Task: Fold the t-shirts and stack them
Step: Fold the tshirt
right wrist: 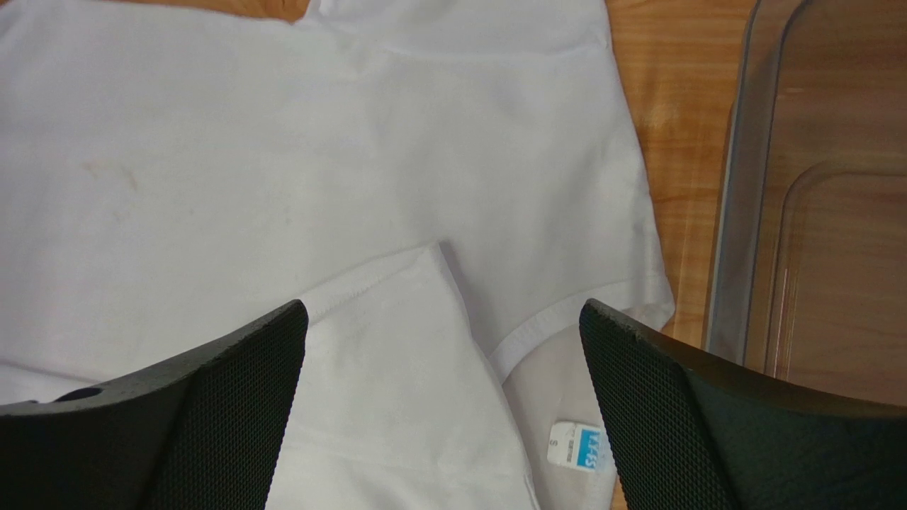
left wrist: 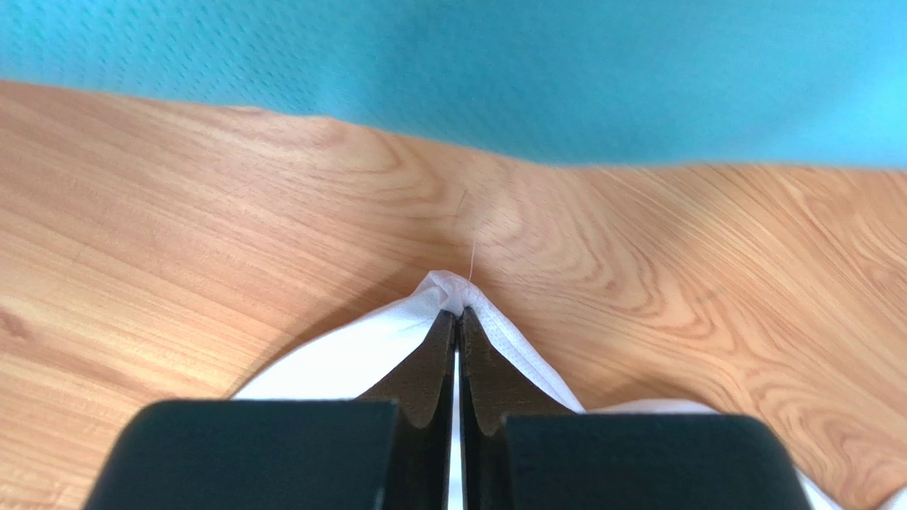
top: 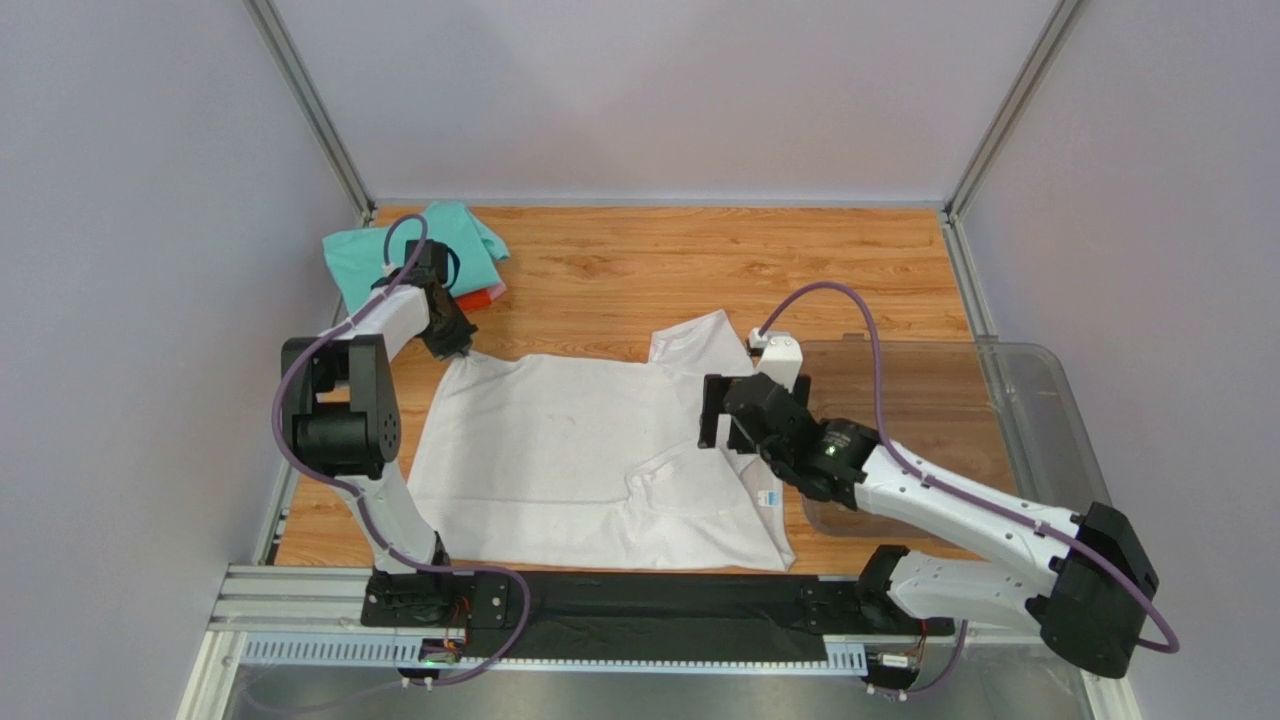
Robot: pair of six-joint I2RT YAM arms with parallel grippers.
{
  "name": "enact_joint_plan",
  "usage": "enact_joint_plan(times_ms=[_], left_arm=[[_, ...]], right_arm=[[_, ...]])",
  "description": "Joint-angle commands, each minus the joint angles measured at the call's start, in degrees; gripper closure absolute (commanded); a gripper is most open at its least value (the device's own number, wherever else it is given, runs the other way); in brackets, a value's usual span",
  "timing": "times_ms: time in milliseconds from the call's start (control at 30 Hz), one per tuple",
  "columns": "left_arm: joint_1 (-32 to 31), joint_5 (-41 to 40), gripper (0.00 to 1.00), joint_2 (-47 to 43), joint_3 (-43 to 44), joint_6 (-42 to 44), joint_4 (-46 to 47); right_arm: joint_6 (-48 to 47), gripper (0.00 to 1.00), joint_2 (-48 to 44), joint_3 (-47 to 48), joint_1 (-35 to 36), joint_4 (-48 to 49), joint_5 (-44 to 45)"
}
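Note:
A white t-shirt (top: 586, 450) lies spread flat on the wooden table, one sleeve folded over near its neck. My left gripper (top: 452, 344) is shut on the shirt's far left corner; in the left wrist view the pinched white cloth (left wrist: 351, 356) peaks just past the closed tips of the left gripper (left wrist: 458, 317). My right gripper (top: 724, 413) hovers open over the shirt's right side. In the right wrist view the right gripper (right wrist: 442, 308) stands wide above the white t-shirt (right wrist: 266, 159), near the collar and its blue neck label (right wrist: 580, 446). A folded teal t-shirt (top: 413, 248) lies at the back left.
An orange-red cloth edge (top: 478, 300) peeks from under the teal t-shirt (left wrist: 532, 64). A clear plastic bin (top: 1037, 398) stands on the right, its wall (right wrist: 745, 202) close beside the shirt's right edge. Metal frame posts stand at the back corners.

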Motion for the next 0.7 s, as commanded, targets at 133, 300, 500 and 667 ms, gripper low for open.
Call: enact_joint_plan(times_ms=[133,300,500,667], left_arm=[[0.24,5.87,1.0,-5.85,-3.04,7.33,8.03],[0.24,6.24,1.0,-3.57,-2.95,8.13,8.66],[0.42,5.01,1.0,-3.12,-4.53,8.13,9.88],[0.77,6.15,1.0,-2.68,-4.45,7.51,10.15]], right_arm=[[-8.48,0.0,14.64,15.57,-11.97,1.5,-6.4],[-11.04,0.0,28.72,29.47,-17.78,0.54,-8.41],[-11.92,0.0,46.48,49.86,-22.18,-7.89,-4.03],[-10.43,0.01,58.09,62.42,-26.31,-13.43,-6.04]])
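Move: The white t-shirt's far sleeve lies about 22 cm ahead of the right hand, 3 cm to its left and 10 cm below. The point of the inner flap is roughly 5 cm ahead and 6 cm left of that hand, on the shirt, and the clear bin's middle is some 26 cm right and 3 cm ahead. From the left hand the sleeve is about 43 cm right and 3 cm farther out; the folded stack sits some 14 cm ahead and 8 cm left. The right hand sweeps about 24 cm forward over the shirt towards its far sleeve, fingers wide open, first rising some 2 cm and then sinking to just under its starting height while turning about 15 degrees clockwise. The left hand keeps the shirt's far left corner pinched in its shut fingers, lifting nearly 2 cm and easing most of that back down as it works about 1 cm forward and 1 cm right, with a small clockwise turn and a slight outward tilt of the fingers. ##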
